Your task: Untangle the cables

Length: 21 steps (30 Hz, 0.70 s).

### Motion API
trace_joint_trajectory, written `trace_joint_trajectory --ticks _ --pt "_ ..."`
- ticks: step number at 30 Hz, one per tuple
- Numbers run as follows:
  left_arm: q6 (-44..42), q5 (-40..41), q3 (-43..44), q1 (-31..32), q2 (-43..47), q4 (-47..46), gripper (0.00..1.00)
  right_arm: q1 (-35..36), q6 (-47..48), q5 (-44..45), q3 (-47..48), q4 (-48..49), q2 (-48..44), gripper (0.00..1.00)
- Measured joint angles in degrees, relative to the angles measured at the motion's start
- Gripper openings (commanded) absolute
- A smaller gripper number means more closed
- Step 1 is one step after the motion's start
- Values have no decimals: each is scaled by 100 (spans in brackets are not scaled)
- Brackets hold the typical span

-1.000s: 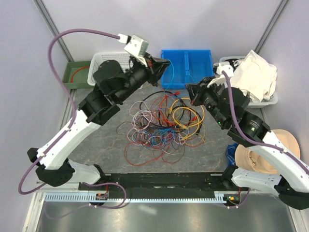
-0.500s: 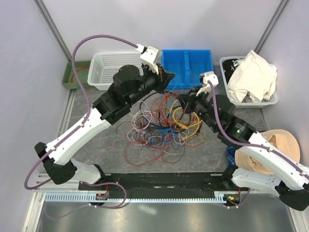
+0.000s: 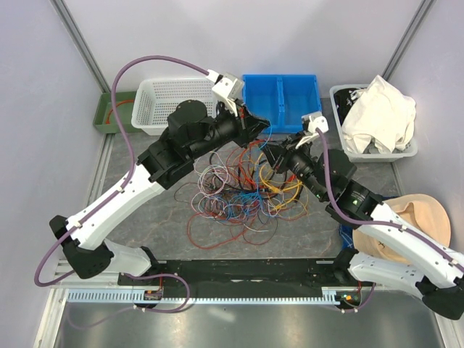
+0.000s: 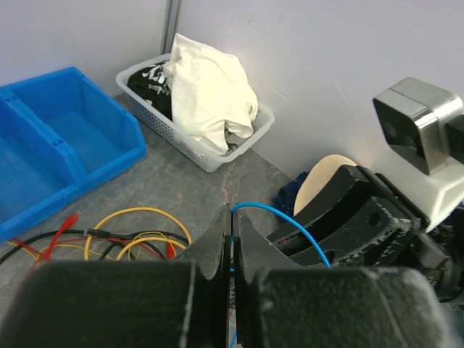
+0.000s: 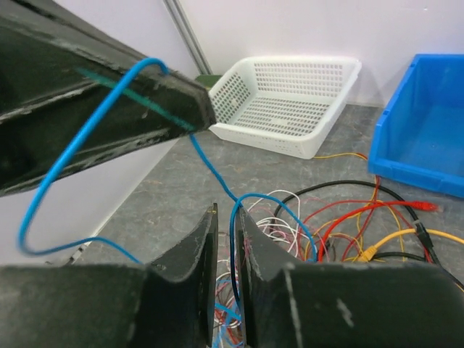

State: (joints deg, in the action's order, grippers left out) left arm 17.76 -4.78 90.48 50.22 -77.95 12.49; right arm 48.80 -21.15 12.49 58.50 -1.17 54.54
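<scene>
The cables [image 3: 243, 187] lie in a loose jumble of red, orange, yellow, blue, white and black wires on the grey table. My left gripper [image 3: 259, 127] hangs over the pile's far edge, shut on a thin blue wire [image 4: 290, 217] that arcs out to the right of its tips [image 4: 232, 217]. My right gripper [image 3: 272, 155] is just in front of it. In the right wrist view its jaws [image 5: 225, 217] stand a narrow gap apart, and the same blue wire [image 5: 85, 134] runs down between them, lying against the right finger.
At the back stand a blue bin [image 3: 280, 96], a white mesh basket [image 3: 161, 101] and a green tray [image 3: 109, 112]. A white basket of cloth [image 3: 377, 116] is at the back right, and a tan hat [image 3: 417, 221] is at the right.
My left arm has moved forward and slightly right. My right gripper has moved left and forward. The two grippers are now close together over the back of the pile.
</scene>
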Motion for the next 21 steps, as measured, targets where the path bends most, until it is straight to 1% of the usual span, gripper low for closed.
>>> trace_joint_trajectory --ticks 2,3,4,10,11,12,13,14,15,17,18,20,21 --pt "74 -87 -33 0 0 -24 2 -2 28 63 0 50 111 13" --pt "109 -140 -55 0 2 -39 2 -4 46 107 0 72 190 5" --pt "136 -164 -74 0 2 -44 2 -4 61 153 0 85 282 1" --pt "240 -199 -321 0 68 -66 2 -4 125 313 2 70 763 0" --pt "243 -146 -398 0 109 -70 3 -4 125 363 2 50 769 0" --pt "245 -72 -498 0 166 -87 26 -4 125 437 2 59 750 0" --pt "254 17 -608 0 238 -85 35 -4 125 505 2 70 713 0" --pt "273 190 -739 0 328 -83 43 -4 127 592 2 74 662 0" --pt "308 354 -852 0 404 -85 57 -4 127 708 2 76 599 0" --pt "433 820 -1158 -9 603 -87 74 -20 133 929 28 61 492 0" --pt "520 1049 -1335 -28 697 -96 91 -33 142 1058 96 37 472 0" --pt "684 1438 -1681 -87 879 -44 99 -76 146 1228 280 11 487 0" --pt "839 1626 -1895 -146 966 -24 100 -116 149 1338 450 -24 522 0"
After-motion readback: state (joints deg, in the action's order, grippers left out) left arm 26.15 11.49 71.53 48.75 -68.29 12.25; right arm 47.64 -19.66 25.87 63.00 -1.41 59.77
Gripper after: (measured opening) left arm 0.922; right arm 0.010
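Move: The left hand holds the blue cable pinched in its shut fingertips. Some 7 cm lower, the right hand's partly open fingers already straddle the same cable, which lies about 1 cm ahead and 1 cm left of the right hand point. From the right hand the cable tangle is roughly 36 cm below, 8 cm ahead and 2 cm left; the yellow coil about 13 cm ahead, 8 cm right and 36 cm below; the blue bin some 38 cm ahead, 8 cm right and 33 cm below. The right hand dips about 4 cm and reaches some 3 cm forward along the hanging blue cable while its fingers shut and pinch it, then draws up and to its right, away from the left hand, edging forward and turning about 15 degrees clockwise. Once that grip is shut, the left hand, already sinking slowly, opens wide to let go and drops faster towards the cable tangle, ending about 9 cm lower and 6 cm farther left, turned nearly 20 degrees counter-clockwise. ##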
